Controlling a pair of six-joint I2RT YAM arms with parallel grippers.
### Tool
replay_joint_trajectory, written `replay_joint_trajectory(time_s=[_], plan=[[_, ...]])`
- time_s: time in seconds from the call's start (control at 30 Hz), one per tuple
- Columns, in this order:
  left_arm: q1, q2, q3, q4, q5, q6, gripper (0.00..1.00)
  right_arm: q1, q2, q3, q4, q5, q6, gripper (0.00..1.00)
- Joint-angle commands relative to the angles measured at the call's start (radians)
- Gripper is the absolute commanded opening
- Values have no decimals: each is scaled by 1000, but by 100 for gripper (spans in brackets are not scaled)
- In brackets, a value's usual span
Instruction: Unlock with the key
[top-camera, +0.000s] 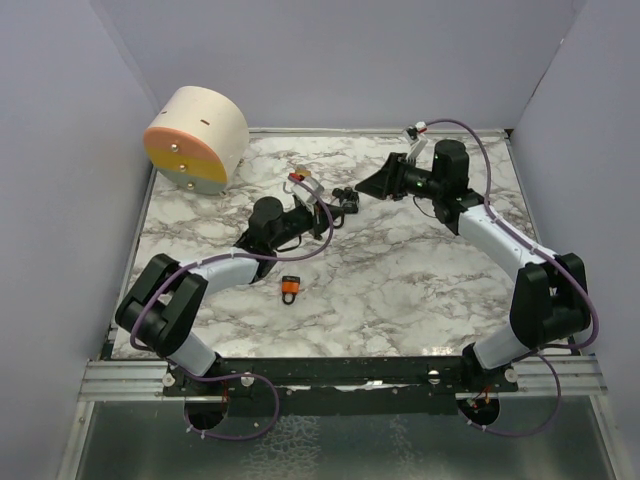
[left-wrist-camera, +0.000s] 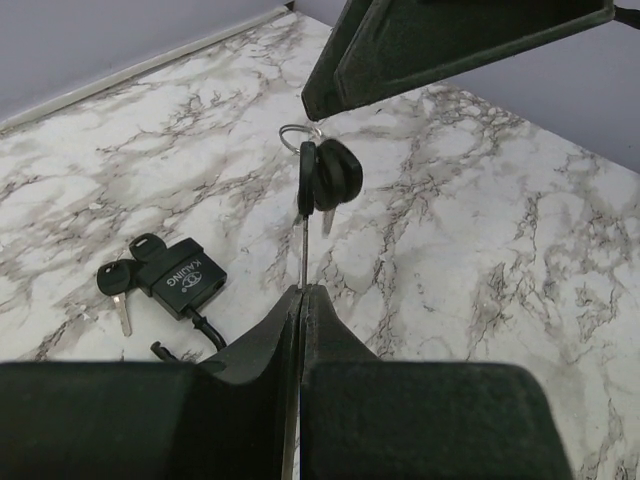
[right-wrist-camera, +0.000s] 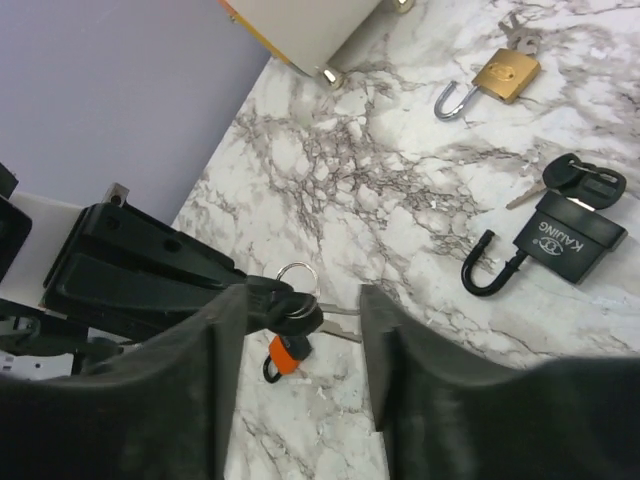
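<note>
My left gripper is shut on the metal blade of one key of a key bunch; the black heads and steel ring stick up above its jaws. My right gripper is open, its fingers still short of and above that same key bunch. Its left finger is close to the black heads and its right finger stands apart. In the top view both grippers meet above the middle back of the table, left gripper facing right gripper. A black padlock with an open shackle lies on the marble.
A small orange padlock lies near the table's middle. A brass padlock with an open shackle lies further back. More black-headed keys rest beside the black padlock. A round cream and orange box stands at the back left.
</note>
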Motion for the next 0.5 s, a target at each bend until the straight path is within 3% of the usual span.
replay_joint_trajectory(time_s=[0.0, 0.47], plan=[[4, -38, 33, -101, 32, -10, 0, -14, -38, -18, 48, -53, -10, 58], [9, -33, 60, -128, 75, -31, 0, -14, -58, -34, 38, -30, -49, 63]])
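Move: The keys are pinched by the blade in the left fingertips, their heads sticking out some 2 cm ahead and 3 cm right of the left hand. From the empty right hand they lie about 1 cm back, 2 cm left and 2 cm lower. The black padlock is on the table 8 cm ahead, 2 cm left and 22 cm below the right hand; the orange one sits 15 cm back, 17 cm left, equally low. The left fingers keep their pinch on the key blade while that hand sinks about 1.5 cm, its fingers tipping down some 5 degrees, easing the keys away from below the right fingertips. The right hand, already clear of the keys, practically stays in place beside them and spreads its fingers from a quarter open to rather more than half. ##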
